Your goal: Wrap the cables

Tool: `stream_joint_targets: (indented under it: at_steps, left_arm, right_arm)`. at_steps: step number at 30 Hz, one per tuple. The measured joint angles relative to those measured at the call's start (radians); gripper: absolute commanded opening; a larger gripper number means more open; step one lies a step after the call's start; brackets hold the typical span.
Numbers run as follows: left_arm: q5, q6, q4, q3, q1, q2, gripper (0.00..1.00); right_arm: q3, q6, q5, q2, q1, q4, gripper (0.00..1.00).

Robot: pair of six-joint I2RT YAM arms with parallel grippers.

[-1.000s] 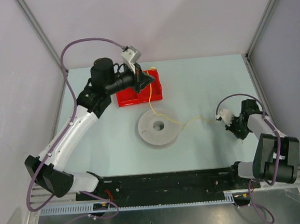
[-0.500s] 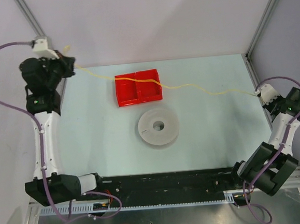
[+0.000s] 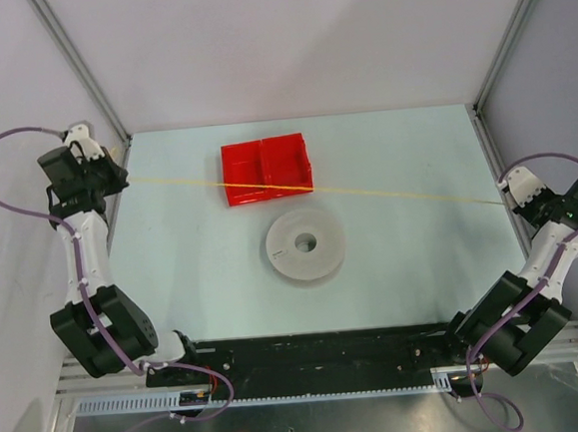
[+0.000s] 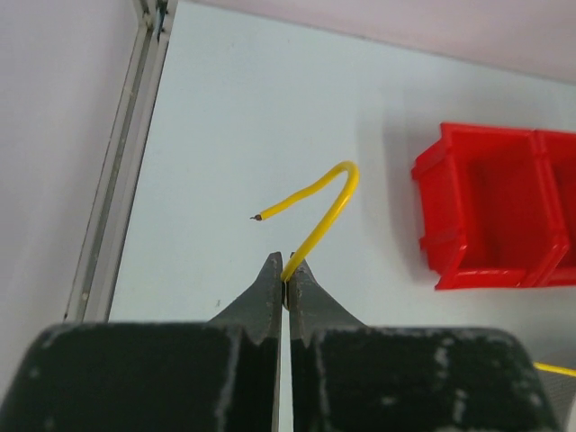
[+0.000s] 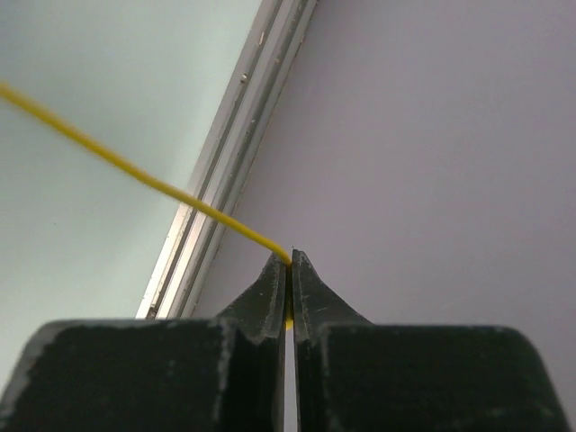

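The cable (image 3: 387, 193), a thin yellow wire, runs taut and straight across the table from left to right, passing over the red bin (image 3: 265, 170). My left gripper (image 3: 116, 176) sits at the table's far left edge, shut on one end. In the left wrist view the cable (image 4: 319, 229) comes out between the closed tips of the left gripper (image 4: 288, 270), and its free end curls back in a hook. My right gripper (image 3: 508, 195) is at the right edge near the wall. In the right wrist view the right gripper (image 5: 290, 261) is shut on the other end of the cable (image 5: 135, 171).
A white round spool (image 3: 304, 245) with a centre hole lies flat mid-table, just in front of the wire. The two-compartment red bin (image 4: 490, 211) stands behind it. Metal frame posts (image 3: 77, 72) and grey walls close both sides, tight against each gripper.
Both arms swung outward to the table's side edges. The wire went from a slack loop near the spool, to a sagging line, to a straight taut line.
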Motion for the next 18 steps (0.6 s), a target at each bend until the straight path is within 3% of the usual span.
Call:
stream_joint_targets:
  at_steps: [18]
  left_arm:
    - [0.060, 0.098, -0.017, -0.145, 0.060, 0.001, 0.00]
  right_arm:
    - [0.000, -0.036, -0.150, 0.034, -0.101, -0.007, 0.00]
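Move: The yellow cable is already pinched in both my hands and stretched between them. The white spool lies roughly 43 cm to the right of my left hand, 10 cm back and 24 cm below; the red box is about 34 cm to that hand's right, 15 cm ahead and 23 cm down. From my right hand the spool is some 57 cm to the left, 5 cm ahead and 14 cm below. I sink my left hand about 6.5 cm and ease it nearly 3 cm back, keeping the cable end pinched and tipping the fingers some 10 degrees further down, so its side of the line comes down towards the level of the spool. My right hand stays almost in place and keeps its grip as the far anchor, turning only slightly. ##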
